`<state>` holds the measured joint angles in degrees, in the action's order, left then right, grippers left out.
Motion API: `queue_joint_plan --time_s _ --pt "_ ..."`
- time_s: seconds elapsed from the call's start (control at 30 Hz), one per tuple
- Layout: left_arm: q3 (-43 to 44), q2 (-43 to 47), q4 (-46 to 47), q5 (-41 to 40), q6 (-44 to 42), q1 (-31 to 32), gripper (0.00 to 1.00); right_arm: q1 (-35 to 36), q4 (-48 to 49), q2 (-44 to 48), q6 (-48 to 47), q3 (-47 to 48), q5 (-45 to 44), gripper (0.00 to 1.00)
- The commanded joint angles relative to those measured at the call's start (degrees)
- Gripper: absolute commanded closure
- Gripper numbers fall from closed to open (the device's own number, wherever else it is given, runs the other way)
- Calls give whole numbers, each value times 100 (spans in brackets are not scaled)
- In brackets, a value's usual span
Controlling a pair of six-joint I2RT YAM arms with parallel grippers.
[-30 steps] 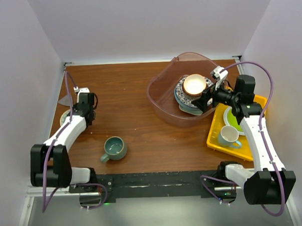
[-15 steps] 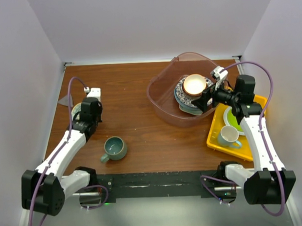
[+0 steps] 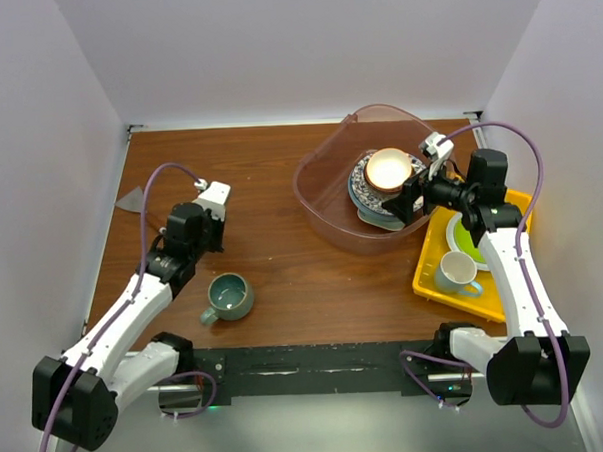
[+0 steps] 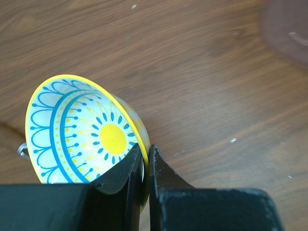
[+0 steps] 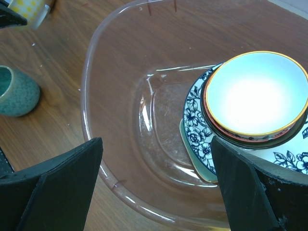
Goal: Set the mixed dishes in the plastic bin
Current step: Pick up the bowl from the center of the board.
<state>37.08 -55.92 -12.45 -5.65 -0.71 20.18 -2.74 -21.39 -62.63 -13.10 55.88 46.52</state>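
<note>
My left gripper (image 4: 146,149) is shut on the rim of a yellow bowl (image 4: 82,132) with a teal and yellow sun pattern, held tilted above the wood. In the top view this gripper (image 3: 196,234) is left of centre and hides the bowl. A grey-teal mug (image 3: 228,296) stands just below it. The plastic bin (image 3: 320,200) holds a stack: a mint dish (image 5: 199,163), a blue-patterned plate (image 5: 197,120) and a red bowl (image 5: 255,94) with a white inside on top. My right gripper (image 5: 156,142) hangs open over the bin's near right wall (image 3: 412,196).
A yellow tray (image 3: 429,270) at the right holds a lime-green plate (image 3: 467,241) and a white mug (image 3: 456,271). A small grey triangular piece (image 3: 132,200) lies at the table's left edge. White walls close in on both sides.
My left arm has swung from the table's left edge rightward toward the middle, carrying the yellow bowl. The right arm and the bin's stack have not moved.
</note>
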Motion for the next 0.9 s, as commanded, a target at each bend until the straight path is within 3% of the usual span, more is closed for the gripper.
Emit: queue_joint_plan --time_s 0.0,0.87 --pt "-52 310 717 539 -228 196 100 -25 170 -12 -87 64 217 2" --pt "-280 486 1087 1321 -491 1251 100 -25 -15 -144 -421 81 630 2"
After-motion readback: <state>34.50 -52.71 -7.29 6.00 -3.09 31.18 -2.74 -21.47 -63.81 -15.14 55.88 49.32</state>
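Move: The left hand already pinches the rim of the tilted bowl. The plastic bin's middle lies about 38 cm to its right, 14 cm ahead and some 6 cm lower; the dish stack inside stands roughly 44 cm right, 15 cm ahead and 8 cm below. The green mug is straight back about 10 cm and some 10 cm down. From the right hand, the bin's middle is about 12 cm ahead, 11 cm left and 17 cm below. Rightward and somewhat back, the left hand carries the bowl about 9 cm across the open board towards the bin, drawing in roughly 4 cm as it goes and staying nearly level. The wrist turns about 20 degrees clockwise; the fingers keep their pinch on the rim, and the bowl passes in front of the green mug on its far side. ##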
